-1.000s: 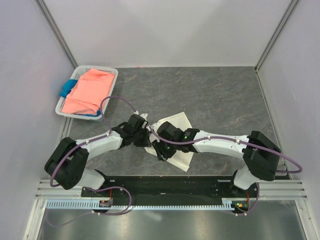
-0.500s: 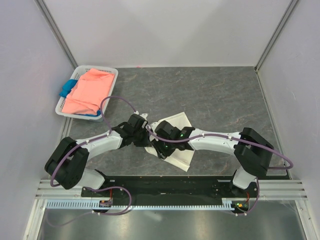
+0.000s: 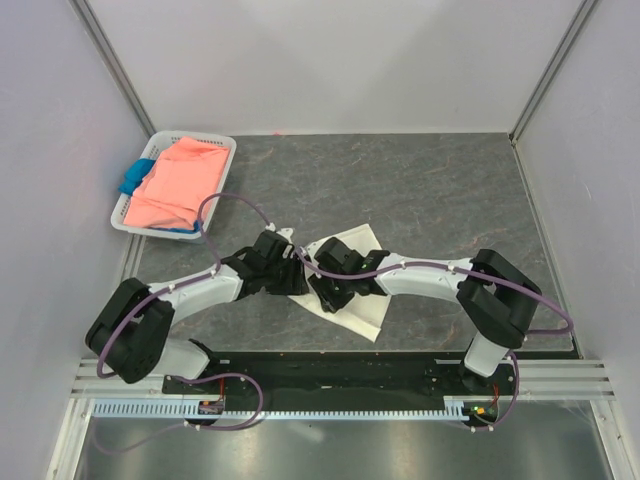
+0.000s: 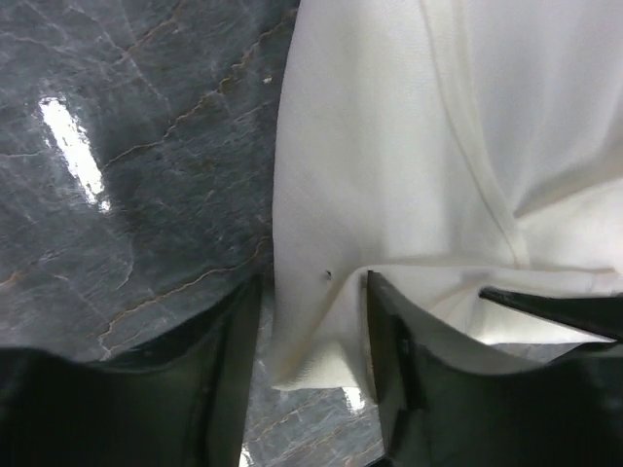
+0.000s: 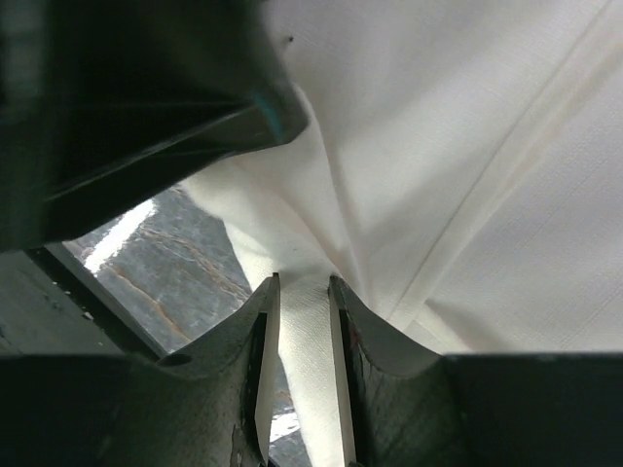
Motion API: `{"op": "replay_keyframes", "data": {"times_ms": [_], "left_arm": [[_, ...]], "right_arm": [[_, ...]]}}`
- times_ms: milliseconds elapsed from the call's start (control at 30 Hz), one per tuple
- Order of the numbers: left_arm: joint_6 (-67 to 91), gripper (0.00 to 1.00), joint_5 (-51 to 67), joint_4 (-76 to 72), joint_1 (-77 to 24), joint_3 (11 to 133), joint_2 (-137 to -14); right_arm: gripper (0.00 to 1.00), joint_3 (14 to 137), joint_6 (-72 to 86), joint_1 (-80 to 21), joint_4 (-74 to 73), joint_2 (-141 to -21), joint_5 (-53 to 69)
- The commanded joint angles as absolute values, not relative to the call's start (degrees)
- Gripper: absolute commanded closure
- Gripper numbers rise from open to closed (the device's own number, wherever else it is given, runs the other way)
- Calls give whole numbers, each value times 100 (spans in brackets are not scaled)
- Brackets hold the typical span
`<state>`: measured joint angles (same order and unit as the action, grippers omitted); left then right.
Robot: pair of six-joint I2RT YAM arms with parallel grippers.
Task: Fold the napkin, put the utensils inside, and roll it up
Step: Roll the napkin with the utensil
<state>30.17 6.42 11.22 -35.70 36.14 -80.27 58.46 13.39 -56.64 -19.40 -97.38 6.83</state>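
The off-white napkin (image 3: 366,312) lies rumpled on the dark table near its front edge, under both wrists. My left gripper (image 3: 297,281) is at the napkin's left corner. In the left wrist view it (image 4: 311,292) is open, and the loose corner of the napkin (image 4: 389,146) lies between its jaws, unpinched. My right gripper (image 3: 323,296) is close beside it. In the right wrist view it (image 5: 304,288) is closing on a raised fold of the napkin (image 5: 467,146). The utensils are out of view.
A white basket (image 3: 223,150) stands at the back left holding a salmon-pink cloth (image 3: 180,185) and a blue cloth (image 3: 134,181). Grey walls enclose the table on three sides. The left gripper's dark finger (image 5: 146,97) fills the upper left of the right wrist view.
My left gripper has opened and let go of the napkin corner. The right arm has shifted left and its jaws have narrowed on the fold.
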Motion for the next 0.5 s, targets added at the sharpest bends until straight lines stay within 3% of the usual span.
{"op": "replay_keyframes", "data": {"times_ms": [0, 300, 467], "left_arm": [[3014, 33, 229, 1029, -3568, 3384, -7656], [3304, 10, -387, 713, -3551, 2753, -6602], [3252, 7, -27, 19, -3542, 2067, -5828]], "right_arm": [[66, 5669, 1204, -5502, -1688, -9905, 773], [69, 5458, 1186, -5309, -1441, -10168, 1124], [69, 5467, 1169, -5238, -1380, -10336, 1292]]}}
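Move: The napkin's left corner, its fold just let loose, lies right at the left fingertips, about 1 cm nearer the base and 1 cm lower. The near rolled edge lies between the right hand's fingers, about 1 cm back, level sideways and 1 cm below. From the right hand, the left corner is some 7 cm to the left and 2 cm forward, and the napkin's near right corner about 10 cm to the right and 6 cm back. The napkin's left corner is left behind as the left hand draws off about 3 cm to its left and 2 cm up, its already parting fingers spreading nearly wide and their tips swinging forward about 10 degrees. Meanwhile the right hand settles about 1 cm down and 1 cm forward onto the near rolled edge, its fingers still astride the fold. ##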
